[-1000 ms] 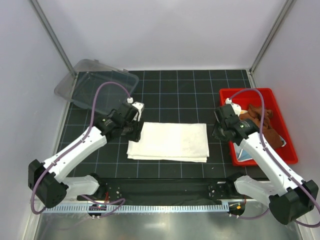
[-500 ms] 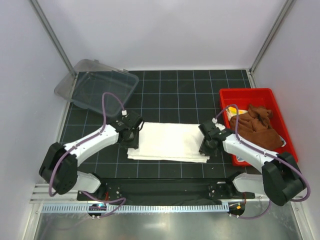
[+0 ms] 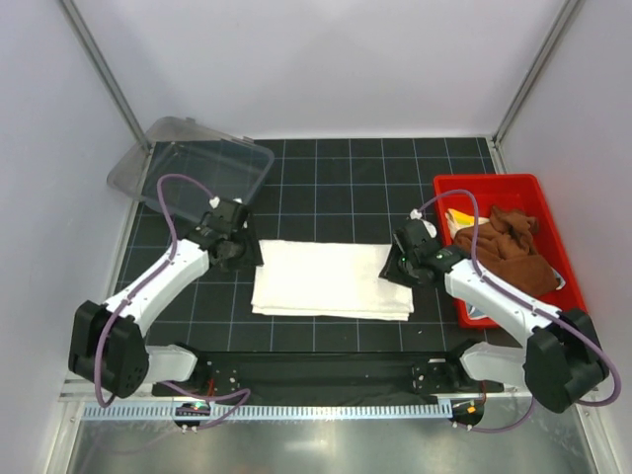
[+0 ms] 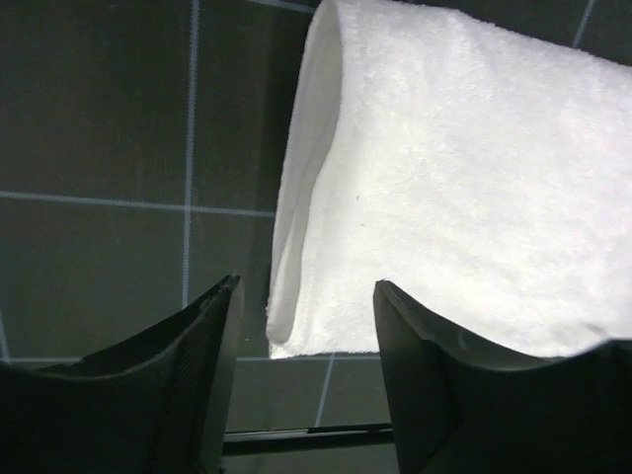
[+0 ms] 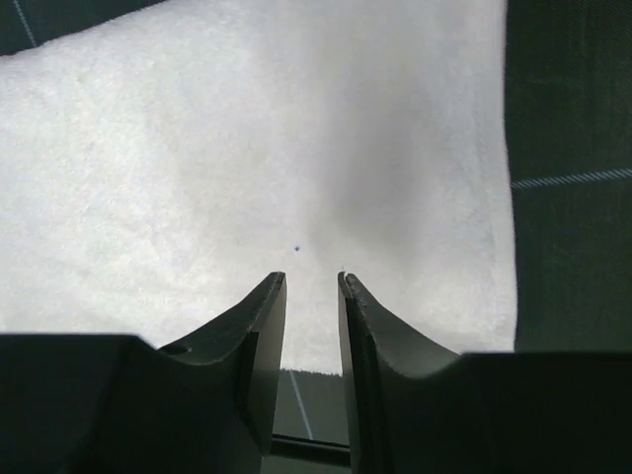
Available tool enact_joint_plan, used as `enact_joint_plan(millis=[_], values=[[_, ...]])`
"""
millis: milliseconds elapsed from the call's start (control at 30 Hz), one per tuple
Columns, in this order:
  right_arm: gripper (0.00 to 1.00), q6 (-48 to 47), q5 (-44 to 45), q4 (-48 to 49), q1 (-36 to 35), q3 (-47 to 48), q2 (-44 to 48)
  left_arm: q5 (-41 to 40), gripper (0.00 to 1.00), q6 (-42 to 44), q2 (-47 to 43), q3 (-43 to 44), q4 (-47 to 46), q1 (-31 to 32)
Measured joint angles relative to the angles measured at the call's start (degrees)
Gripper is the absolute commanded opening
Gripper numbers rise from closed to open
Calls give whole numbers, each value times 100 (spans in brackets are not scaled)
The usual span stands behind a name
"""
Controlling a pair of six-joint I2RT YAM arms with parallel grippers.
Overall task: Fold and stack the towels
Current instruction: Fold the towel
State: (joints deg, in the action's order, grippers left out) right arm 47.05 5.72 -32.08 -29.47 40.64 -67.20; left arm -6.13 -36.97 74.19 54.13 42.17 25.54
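A cream-white towel (image 3: 331, 279) lies folded into a flat rectangle in the middle of the black grid mat. My left gripper (image 3: 240, 255) is low at its left edge. In the left wrist view it (image 4: 306, 286) is open, and the folded towel corner (image 4: 444, 178) lies just past its tips, untouched. My right gripper (image 3: 398, 269) hovers over the towel's right end. Its jaws (image 5: 312, 281) stand a narrow gap apart above the terry surface (image 5: 247, 148), with nothing pinched. A rust-brown towel (image 3: 509, 247), a yellow one (image 3: 459, 217) and a light-blue one (image 3: 481, 311) lie in the red bin.
The red bin (image 3: 491, 181) stands at the right edge of the mat, close to the right arm. A clear plastic tub (image 3: 193, 170) sits tilted at the back left corner. Grey walls enclose the mat on three sides.
The left gripper has backed off the towel's left edge toward the back left and opened wider. The right gripper dropped from beside the bin to the towel's right end.
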Motion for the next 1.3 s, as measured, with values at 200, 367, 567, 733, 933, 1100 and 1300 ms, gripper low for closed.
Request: enact_joint_plan(millis=[200,367,567,733,933,1100,1300], values=[[34,-328,-96,586,50,13,-619,647,54,199,664,-140,-466,-155],[34,-485,-76,835,236,-378,-715,872,58,264,955,-579,-699,-190],[34,-756,-101,999,249,-424,-525,1115,63,332,1091,-592,-1056,-319],[34,-981,-247,1161,249,-494,-358,1370,59,382,1552,-494,-1318,-433],[34,-1209,-409,1215,249,-564,-199,1440,36,378,1641,-457,-1456,-468],[35,-1327,-590,1239,251,-573,-146,1628,0,275,1720,-474,-1648,-461],[100,-1390,-667,1145,251,-570,68,1263,0,308,1801,120,-892,-282]])
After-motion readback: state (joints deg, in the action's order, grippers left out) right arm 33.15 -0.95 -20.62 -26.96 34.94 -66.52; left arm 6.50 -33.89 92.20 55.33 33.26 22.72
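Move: The left hand stands open just outside the folded white towel. The middle of the towel's left edge lies some 3 cm to its right, about 2 cm ahead and 8 cm below; the near-left corner is roughly 5 cm back and 2 cm right. The right hand hovers over the towel's other end: the right edge runs about 5 cm to its right and 5 cm below, the near-right corner some 6 cm back on that side. Down about 8 cm and some 3 cm to the right, swinging slightly back and then forward, the left hand steepens its fingers by about 10 degrees, shuts them on the towel's left edge and starts lifting it. The right hand dips about 4 cm towards the right end, rises some 3 cm, turns a little counter-clockwise and finally opens wider. ##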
